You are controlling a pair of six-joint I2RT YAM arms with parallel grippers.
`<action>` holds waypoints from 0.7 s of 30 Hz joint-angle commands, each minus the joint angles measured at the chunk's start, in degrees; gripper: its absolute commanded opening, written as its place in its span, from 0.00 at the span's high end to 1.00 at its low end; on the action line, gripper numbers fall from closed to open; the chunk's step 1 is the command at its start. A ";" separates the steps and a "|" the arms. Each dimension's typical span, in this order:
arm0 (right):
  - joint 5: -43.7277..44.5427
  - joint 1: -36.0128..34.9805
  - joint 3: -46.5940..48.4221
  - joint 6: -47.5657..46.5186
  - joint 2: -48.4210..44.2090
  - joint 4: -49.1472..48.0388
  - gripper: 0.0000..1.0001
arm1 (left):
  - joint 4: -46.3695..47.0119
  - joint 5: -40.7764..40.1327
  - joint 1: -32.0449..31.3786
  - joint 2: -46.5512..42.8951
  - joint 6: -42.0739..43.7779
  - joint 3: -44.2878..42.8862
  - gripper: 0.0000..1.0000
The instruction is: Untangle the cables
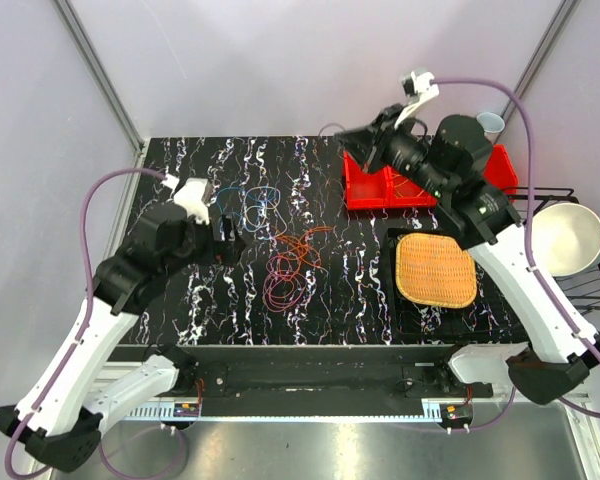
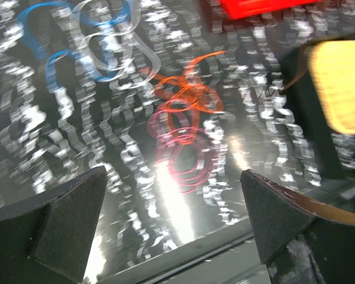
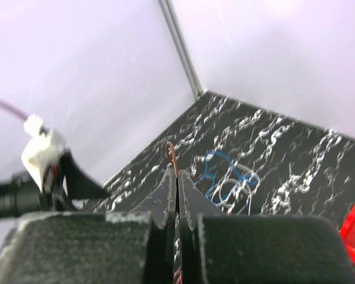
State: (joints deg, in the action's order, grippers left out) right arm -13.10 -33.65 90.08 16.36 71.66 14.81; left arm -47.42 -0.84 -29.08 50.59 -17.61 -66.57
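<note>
The cables lie loose on the black marbled table: a blue one (image 1: 257, 200), an orange-red one (image 1: 300, 242) and a pink one (image 1: 285, 285). My left gripper (image 1: 230, 238) hovers just left of them, open and empty. In the left wrist view the pink cable (image 2: 183, 155) and the orange-red cable (image 2: 186, 94) lie ahead of its fingers (image 2: 77, 219), and the blue cable (image 2: 77, 41) is at the far left. My right gripper (image 1: 345, 137) is raised at the back. Its jaws (image 3: 177, 177) are shut on a thin orange-brown cable, whose loop (image 3: 172, 155) pokes out past the tips.
A red bin (image 1: 380, 187) sits at the back right under the right arm. A woven yellow mat (image 1: 435, 268) lies on a black tray (image 1: 400, 315). A white bowl (image 1: 565, 238) rests on a wire rack at the far right, with a cup (image 1: 491, 122) behind.
</note>
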 commanded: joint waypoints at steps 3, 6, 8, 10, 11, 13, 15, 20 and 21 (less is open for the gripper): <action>5.10 -0.28 15.89 -2.65 5.41 2.68 1.00 | -0.40 -9.97 0.08 -4.88 0.73 7.85 0.01; 6.77 -0.28 24.15 -4.23 8.93 4.96 1.00 | 0.83 -10.41 0.08 -6.81 0.03 11.10 0.01; 7.13 -0.36 30.66 -5.54 11.65 6.71 1.00 | 2.24 -10.15 0.08 -8.31 -0.94 13.73 0.01; 7.30 -0.28 38.18 -6.60 14.89 8.30 1.00 | 3.03 -8.83 -0.01 -9.10 -0.68 14.79 0.01; 7.48 -0.36 40.85 -6.95 15.96 10.22 1.00 | 3.12 -8.91 0.08 -9.28 -0.59 14.71 0.01; 8.26 -0.36 48.56 -8.35 19.55 12.25 1.00 | 3.21 -9.87 -0.01 -9.63 -0.76 14.88 0.01; 8.97 -0.28 54.11 -9.67 21.67 14.80 1.00 | 3.65 -9.45 -0.01 -9.72 -0.85 15.15 0.01; 12.84 -0.28 55.03 -12.75 24.14 15.95 1.00 | 2.77 -11.10 -0.01 -10.59 -1.64 15.06 0.01; 14.49 -0.28 54.07 -13.89 24.06 15.95 1.00 | 1.90 -11.81 -0.01 -11.12 -1.90 14.97 0.01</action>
State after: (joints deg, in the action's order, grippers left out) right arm -3.92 -33.65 144.33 7.16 94.41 28.08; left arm -47.00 -9.23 -29.08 41.17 -18.26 -51.27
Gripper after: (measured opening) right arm 0.012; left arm 0.987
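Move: The brown cable is already pinched in the right hand, high over the table. The red bin, its likely destination, is centred about 20 cm ahead, 22 cm to the right and 44 cm below that hand; the orange-pink tangle is some 10 cm left, 4 cm back and 46 cm down, and the blue-white cables 13 cm ahead, 18 cm left and 46 cm down. From the left hand, the bin is roughly 27 cm ahead, 42 cm right and 25 cm below. The brown cable, kept pinched in the right hand's shut fingertips, is hoisted almost straight up about 18 cm, away from the table and tangle; the fingers tip upward some 20 degrees and swing slightly clockwise, the rise dying out at the end. The empty left hand, still wide open, sinks about 7 cm and shifts 4 cm left, away from the right hand. ##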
